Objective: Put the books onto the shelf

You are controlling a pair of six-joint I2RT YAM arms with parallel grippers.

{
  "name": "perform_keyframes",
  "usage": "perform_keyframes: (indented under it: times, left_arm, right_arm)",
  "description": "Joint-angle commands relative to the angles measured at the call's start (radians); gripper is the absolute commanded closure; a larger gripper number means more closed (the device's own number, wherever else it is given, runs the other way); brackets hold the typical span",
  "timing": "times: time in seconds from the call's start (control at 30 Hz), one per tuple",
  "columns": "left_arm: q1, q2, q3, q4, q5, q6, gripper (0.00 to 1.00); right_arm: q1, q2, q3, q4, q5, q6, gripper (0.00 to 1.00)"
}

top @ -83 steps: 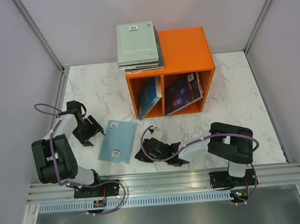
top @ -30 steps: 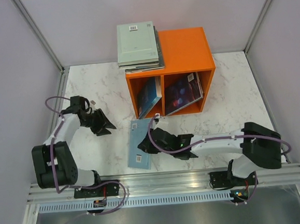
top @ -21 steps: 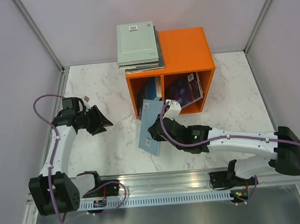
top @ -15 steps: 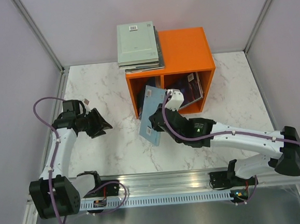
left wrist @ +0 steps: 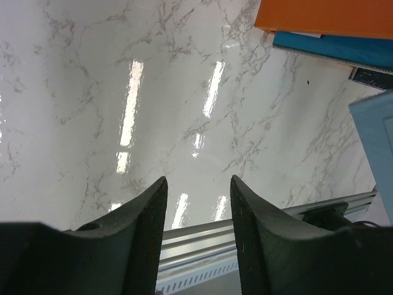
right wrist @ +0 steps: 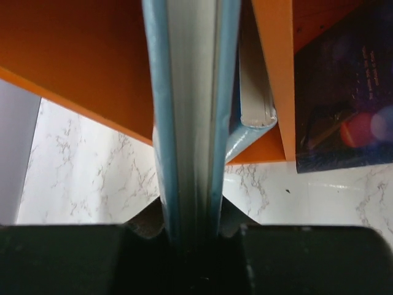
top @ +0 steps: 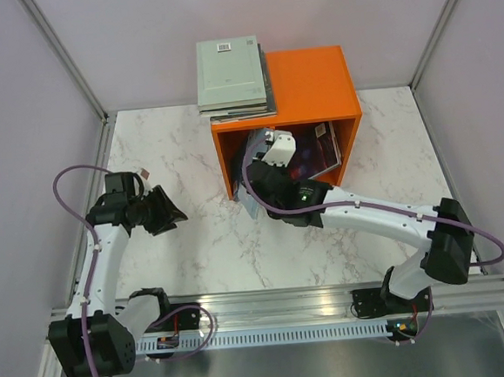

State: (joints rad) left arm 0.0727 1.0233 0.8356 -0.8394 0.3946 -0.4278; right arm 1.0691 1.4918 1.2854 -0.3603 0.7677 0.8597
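The orange shelf (top: 309,83) stands at the back of the table, with a stack of books (top: 231,77) lying on its top left corner. My right gripper (top: 266,163) is shut on a light blue book (right wrist: 190,110), held edge-on at the mouth of the left cubby. Inside that cubby another blue book (right wrist: 255,104) leans against the divider. The right cubby holds a dark space-patterned book (top: 315,156). Out to the left, my left gripper (top: 172,214) hangs open over bare table with nothing between its fingers (left wrist: 150,215).
The marble table (top: 170,151) is bounded by grey walls on three sides and an aluminium rail (top: 279,304) at the near edge. In the left wrist view the shelf's lower corner (left wrist: 325,15) and the held book (left wrist: 376,141) sit far right.
My right arm has lifted the light blue book off the table, turned it upright and carried it to the left cubby's mouth. The left gripper rose and narrowed by about half.
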Motion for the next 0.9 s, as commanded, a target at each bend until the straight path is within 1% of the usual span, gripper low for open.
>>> perform_keyframes:
  times: [0.0, 0.13, 0.17, 0.23, 0.27, 0.33, 0.37, 0.4, 0.43, 0.47, 0.53, 0.57, 0.6, 0.63, 0.67, 0.7, 0.73, 0.77, 0.83, 0.87]
  left_arm:
    - [-0.014, 0.011, 0.005, -0.013, -0.016, -0.006, 0.51]
    - [-0.054, -0.012, 0.003, -0.010, -0.039, -0.011, 0.52]
    - [-0.059, -0.017, 0.005, -0.009, -0.042, -0.012, 0.52]
    - [-0.062, -0.019, 0.005, -0.009, -0.045, -0.012, 0.52]
    - [-0.091, -0.017, 0.005, -0.010, -0.046, -0.014, 0.52]
    - [-0.100, -0.012, 0.005, -0.010, -0.049, -0.014, 0.52]
    - [-0.102, -0.011, 0.003, -0.010, -0.049, -0.012, 0.52]
    - [-0.103, -0.009, 0.005, -0.010, -0.048, -0.015, 0.52]
    - [-0.108, -0.003, 0.003, -0.010, -0.053, -0.015, 0.52]
    - [-0.111, -0.002, 0.003, -0.010, -0.053, -0.015, 0.52]
    - [-0.114, 0.001, 0.003, -0.009, -0.054, -0.017, 0.52]
    - [-0.114, 0.001, 0.003, -0.010, -0.054, -0.016, 0.52]
    - [-0.114, -0.002, 0.003, -0.010, -0.054, -0.014, 0.52]
    - [-0.117, -0.003, 0.003, -0.010, -0.054, -0.014, 0.52]
    - [-0.117, -0.012, 0.005, -0.010, -0.053, -0.012, 0.52]
    - [-0.117, -0.017, 0.005, -0.010, -0.056, -0.012, 0.52]
    - [-0.120, -0.023, 0.005, -0.012, -0.057, -0.014, 0.52]
    - [-0.120, -0.029, 0.005, -0.010, -0.062, -0.017, 0.52]
    - [-0.122, -0.046, 0.005, -0.009, -0.071, -0.022, 0.52]
    - [-0.122, -0.049, 0.003, -0.009, -0.072, -0.023, 0.52]
  right_arm:
    - [-0.035, 0.031, 0.109, 0.227, 0.165, 0.010, 1.00]
    - [-0.035, 0.100, 0.150, 0.294, 0.245, 0.004, 1.00]
    - [-0.035, 0.110, 0.161, 0.331, 0.283, -0.005, 1.00]
    - [-0.035, 0.139, 0.169, 0.353, 0.320, -0.039, 1.00]
    - [-0.035, 0.149, 0.167, 0.419, 0.361, -0.054, 1.00]
    - [-0.035, 0.182, 0.160, 0.472, 0.399, -0.103, 1.00]
    - [-0.037, 0.194, 0.147, 0.547, 0.418, -0.128, 1.00]
    - [-0.035, 0.206, 0.138, 0.587, 0.454, -0.155, 1.00]
    - [-0.040, 0.234, 0.126, 0.639, 0.473, -0.222, 1.00]
    - [-0.043, 0.251, 0.092, 0.788, 0.487, -0.281, 1.00]
    - [-0.055, 0.315, 0.069, 0.924, 0.531, -0.353, 1.00]
    - [-0.063, 0.338, 0.081, 0.954, 0.542, -0.350, 1.00]
    - [-0.070, 0.360, 0.095, 0.940, 0.538, -0.340, 0.98]
    - [-0.080, 0.393, 0.112, 0.908, 0.524, -0.317, 0.82]
    - [-0.083, 0.406, 0.147, 0.805, 0.516, -0.256, 0.69]
    - [-0.086, 0.412, 0.158, 0.754, 0.504, -0.213, 0.54]
    - [-0.090, 0.413, 0.164, 0.707, 0.472, -0.171, 0.33]
    - [-0.090, 0.409, 0.161, 0.633, 0.457, -0.134, 0.29]
    - [-0.090, 0.387, 0.143, 0.589, 0.397, -0.061, 0.22]
    - [-0.090, 0.378, 0.126, 0.530, 0.375, -0.027, 0.21]
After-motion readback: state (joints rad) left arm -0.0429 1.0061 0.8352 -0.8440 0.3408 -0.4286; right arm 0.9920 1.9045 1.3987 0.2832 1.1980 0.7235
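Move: My right hand already holds the light blue book upright at the mouth of the shelf's left compartment. The middle of that compartment is about 12 cm ahead, 2 cm left and 7 cm below. The dark blue book leaning inside is some 10 cm ahead, 2 cm right and 9 cm down; the galaxy book in the next compartment is roughly 9 cm ahead, 13 cm right and 11 cm down. From my left hand the left compartment is some 18 cm ahead, 16 cm right and a little higher. I drive the light blue book about 11 cm forward into the left compartment with my right hand, keeping it to the left of the dark blue book and easing slightly left and down. As it goes in I swing the wrist some 25 degrees clockwise and tip the fingers up towards level, then stop and open them wide to let go inside. ##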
